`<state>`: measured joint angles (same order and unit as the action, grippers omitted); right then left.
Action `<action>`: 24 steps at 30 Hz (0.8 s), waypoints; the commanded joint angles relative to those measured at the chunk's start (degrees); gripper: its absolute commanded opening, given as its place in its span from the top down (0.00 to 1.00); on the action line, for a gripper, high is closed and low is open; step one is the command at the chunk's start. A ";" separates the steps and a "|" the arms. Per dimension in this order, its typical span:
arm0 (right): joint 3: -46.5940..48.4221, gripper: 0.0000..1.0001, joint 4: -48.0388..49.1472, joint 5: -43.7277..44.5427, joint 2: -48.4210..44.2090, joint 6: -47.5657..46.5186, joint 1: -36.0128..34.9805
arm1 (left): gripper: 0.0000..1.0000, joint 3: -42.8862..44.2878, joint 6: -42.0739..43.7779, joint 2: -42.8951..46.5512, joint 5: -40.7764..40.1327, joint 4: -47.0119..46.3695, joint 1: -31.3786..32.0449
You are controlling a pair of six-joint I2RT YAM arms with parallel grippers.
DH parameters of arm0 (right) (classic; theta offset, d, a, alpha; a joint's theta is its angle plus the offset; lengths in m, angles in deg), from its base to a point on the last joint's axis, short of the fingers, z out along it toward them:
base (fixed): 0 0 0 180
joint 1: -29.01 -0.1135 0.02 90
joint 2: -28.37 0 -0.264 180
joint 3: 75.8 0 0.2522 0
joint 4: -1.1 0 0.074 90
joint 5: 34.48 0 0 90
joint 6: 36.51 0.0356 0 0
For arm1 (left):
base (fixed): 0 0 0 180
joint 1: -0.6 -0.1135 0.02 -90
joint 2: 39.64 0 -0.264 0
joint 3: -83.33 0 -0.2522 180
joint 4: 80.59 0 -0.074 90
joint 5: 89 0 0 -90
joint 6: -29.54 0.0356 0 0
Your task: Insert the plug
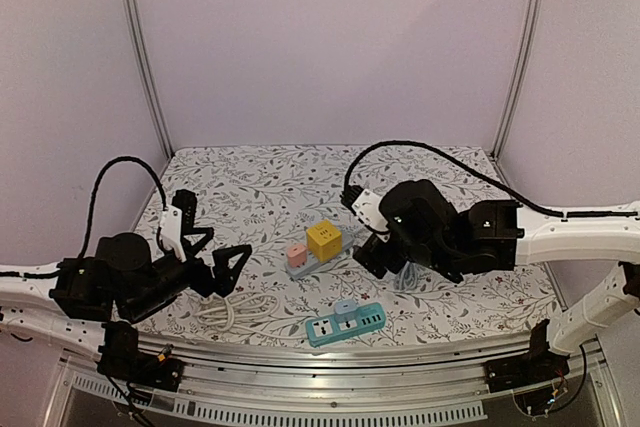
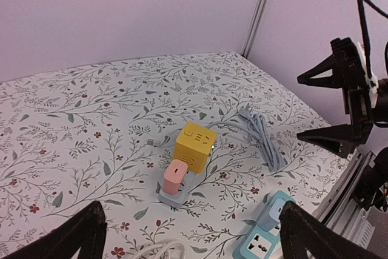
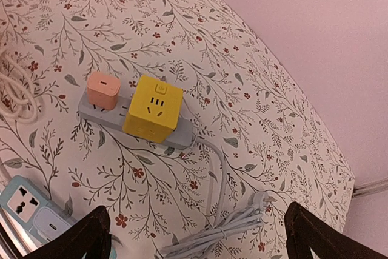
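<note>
A grey power strip [image 1: 312, 265] lies mid-table with a pink plug [image 1: 297, 254] and a yellow cube adapter [image 1: 324, 239] seated in it. In the left wrist view the pink plug [image 2: 176, 178] stands upright in front of the yellow cube [image 2: 194, 145]. From the right wrist, the pink plug [image 3: 102, 89] and the cube [image 3: 153, 108] sit side by side on the strip [image 3: 112, 115]. My left gripper [image 1: 222, 252] hovers open to the left of the strip, and my right gripper [image 1: 378, 257] hovers open to its right. Both hold nothing.
A teal power strip [image 1: 345, 324] with a pale blue plug [image 1: 346, 308] in it lies near the front edge. A bundled grey cable [image 3: 224, 232] lies below my right gripper. A coiled white cable [image 1: 222, 309] lies at the front left. Walls close the back and sides.
</note>
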<state>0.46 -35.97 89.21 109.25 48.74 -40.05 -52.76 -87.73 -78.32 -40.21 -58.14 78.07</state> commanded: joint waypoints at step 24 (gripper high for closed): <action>-29.20 0.01 39.85 -13.88 -22.74 36.93 29.22 | 0.01 -4.53 1.46 -9.04 -15.50 -9.55 -1.27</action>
<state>-25.88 -1.96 82.20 89.36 80.60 -16.11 -55.73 -86.92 -85.27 -50.26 -64.37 78.00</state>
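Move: The right hand, open and empty, has the blue plug, already in the teal strip, about 6 cm behind it, 3 cm to its left and 13 cm below. The yellow cube is some 13 cm ahead and 9 cm left, the pink plug 10 cm ahead and 15 cm left, and the grey cable bundle 7 cm ahead and 13 cm right, all low on the table. From the left hand, the blue plug lies roughly 23 cm right, 1 cm ahead and 18 cm below. Rightwards by about 13 cm, and forward 8, the open right hand carries on its retreat from the blue plug, rising a little early on and ending roughly above the grey cable bundle. On the way it rolls its left side up some 50 degrees and swings clockwise, touching nothing. The left hand, open too, eases down and slightly forward, turning a little counter-clockwise. ##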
